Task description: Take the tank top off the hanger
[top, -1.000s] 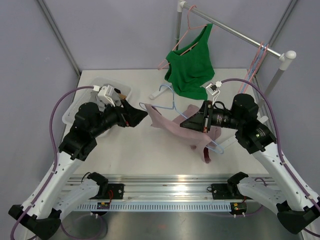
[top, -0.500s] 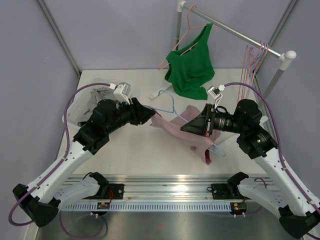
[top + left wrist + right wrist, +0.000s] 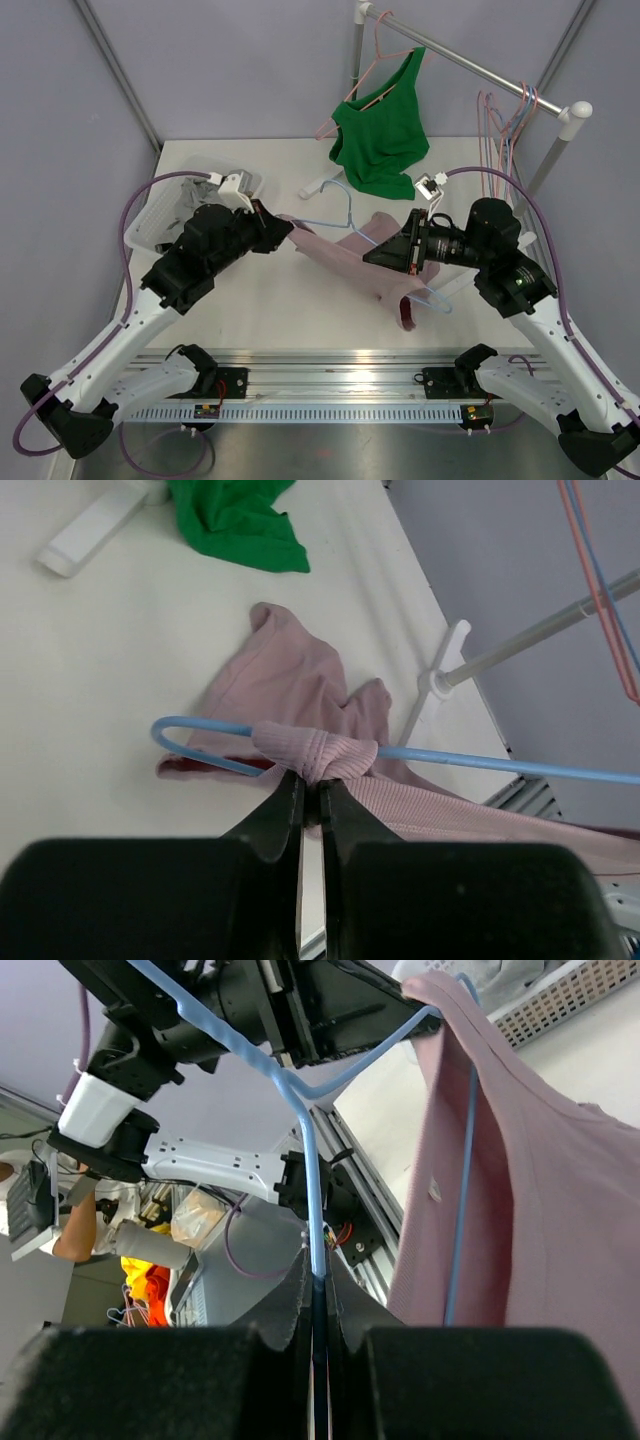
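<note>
A pink tank top (image 3: 350, 262) hangs on a light blue hanger (image 3: 340, 215), held above the table between both arms. My left gripper (image 3: 290, 228) is shut on the bunched pink strap (image 3: 315, 748) where it wraps the hanger's left end (image 3: 200, 725). In the left wrist view the left gripper (image 3: 312, 782) pinches the fabric just under the blue wire. My right gripper (image 3: 372, 255) is shut on the hanger, whose blue stem (image 3: 310, 1190) runs up from between the right gripper's jaws (image 3: 317, 1275). The pink cloth (image 3: 560, 1210) drapes to the right of it.
A green tank top (image 3: 382, 135) hangs on a pink hanger from the metal rail (image 3: 470, 65) at the back. Several bare hangers (image 3: 510, 120) hang at the rail's right end. A white basket (image 3: 165, 210) sits at the left, beside the left arm.
The left arm stayed at the hanger's left end, and its gripper went from open to shut on the strap. The tank top's strap is now pulled a little to the left.
</note>
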Robot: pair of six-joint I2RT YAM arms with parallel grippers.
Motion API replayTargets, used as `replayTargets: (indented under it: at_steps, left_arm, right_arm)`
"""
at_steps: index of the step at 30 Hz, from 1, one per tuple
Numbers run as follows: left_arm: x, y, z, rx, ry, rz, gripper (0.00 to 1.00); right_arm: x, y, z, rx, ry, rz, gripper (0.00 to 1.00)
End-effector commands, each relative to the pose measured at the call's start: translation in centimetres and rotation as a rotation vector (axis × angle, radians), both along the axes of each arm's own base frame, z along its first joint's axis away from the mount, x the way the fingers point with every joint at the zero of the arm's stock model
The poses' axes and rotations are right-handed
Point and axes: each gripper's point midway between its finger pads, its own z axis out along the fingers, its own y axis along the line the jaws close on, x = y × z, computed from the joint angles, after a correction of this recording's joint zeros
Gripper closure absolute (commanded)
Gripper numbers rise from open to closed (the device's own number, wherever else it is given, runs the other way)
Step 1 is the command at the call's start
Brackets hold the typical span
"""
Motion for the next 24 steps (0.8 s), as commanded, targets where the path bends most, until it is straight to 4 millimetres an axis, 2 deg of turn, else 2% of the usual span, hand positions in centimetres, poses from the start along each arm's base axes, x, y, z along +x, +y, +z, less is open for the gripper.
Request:
replayTargets:
  at_steps: [1, 3, 7, 10, 13, 15, 16, 17, 18, 19, 20, 21, 22, 23, 24]
  left_arm:
    - [0.3, 3.7, 0.3, 0.070, -0.036, 0.157, 1.00]
    - [0.5, 6.2, 0.0, 0.116, -0.039, 0.271, 1.00]
    - [0.5, 10.4, -2.3, 0.246, 0.011, 0.431, 1.00]
    - [0.9, 11.7, -3.8, 0.272, 0.070, 0.471, 1.00]
    - [1.0, 11.7, -4.7, 0.251, 0.100, 0.461, 1.00]
    - [0.6, 10.5, -5.1, 0.226, 0.115, 0.398, 1.00]
    - [0.6, 9.5, -4.4, 0.183, 0.086, 0.353, 1.00]
    - [-0.6, 6.9, -4.0, 0.129, 0.077, 0.190, 1.00]
    - [-1.4, 5.2, -4.4, 0.090, 0.072, 0.087, 1.00]
    - [-2.0, 3.3, -2.4, 0.004, -0.010, -0.013, 1.00]
    - [-4.2, 1.0, -1.7, -0.069, -0.012, -0.180, 1.00]
    - [-5.2, -0.1, -1.1, -0.112, -0.036, -0.251, 1.00]
    - [-6.4, -1.5, -0.9, -0.150, -0.066, -0.331, 1.00]
    - [-7.8, -2.5, -0.9, -0.166, -0.065, -0.411, 1.00]
    - [-8.6, -3.2, -1.2, -0.167, -0.067, -0.465, 1.00]
  right_arm:
    - [-0.5, -0.1, -0.4, -0.032, -0.066, 0.031, 1.00]
    - [-1.3, -0.3, -1.1, -0.051, -0.080, 0.067, 1.00]
    - [-4.1, -0.9, -1.3, -0.034, -0.120, 0.169, 1.00]
    - [-5.7, -1.4, -0.6, -0.001, -0.178, 0.205, 1.00]
    - [-6.8, -2.2, 0.3, 0.016, -0.246, 0.203, 1.00]
    - [-7.1, -2.4, 0.8, 0.031, -0.287, 0.202, 1.00]
    - [-7.3, -2.6, 1.0, 0.040, -0.308, 0.190, 1.00]
    - [-7.2, -2.7, 1.3, 0.049, -0.323, 0.173, 1.00]
    - [-6.9, -2.6, 2.0, 0.075, -0.350, 0.156, 1.00]
    - [-6.2, -2.7, 2.1, 0.090, -0.362, 0.105, 1.00]
    - [-5.8, -2.8, 2.6, 0.113, -0.377, 0.071, 1.00]
    - [-4.9, -2.9, 4.6, 0.190, -0.420, 0.006, 1.00]
    - [-4.5, -2.9, 4.6, 0.234, -0.436, -0.022, 1.00]
    - [-4.4, -3.0, 5.5, 0.287, -0.467, -0.044, 1.00]
    - [-5.0, -3.6, 8.3, 0.409, -0.565, -0.059, 1.00]
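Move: The left fingers already pinch the pink tank top's strap around the blue hanger; the hanger's free end pokes out about 3 cm ahead and 3 cm left of them, roughly level. From the right fingers, still gripping that hanger, the pinched strap lies some 8 cm ahead, 16 cm left and slightly lower. The basket stands about 14 cm ahead and 26 cm left of the left hand, some 27 cm lower. Keep both grippers shut, the left on the strap and the right on the hanger. Pull the left hand about 10 cm left off the hanger's end while turning it some 20 degrees counter-clockwise, then swing it back right and turn it clockwise as it comes back and sinks 5 cm. Meanwhile draw the right hand back about 5 cm, dipping and then rising, and roll it to swing the hanger clear. ##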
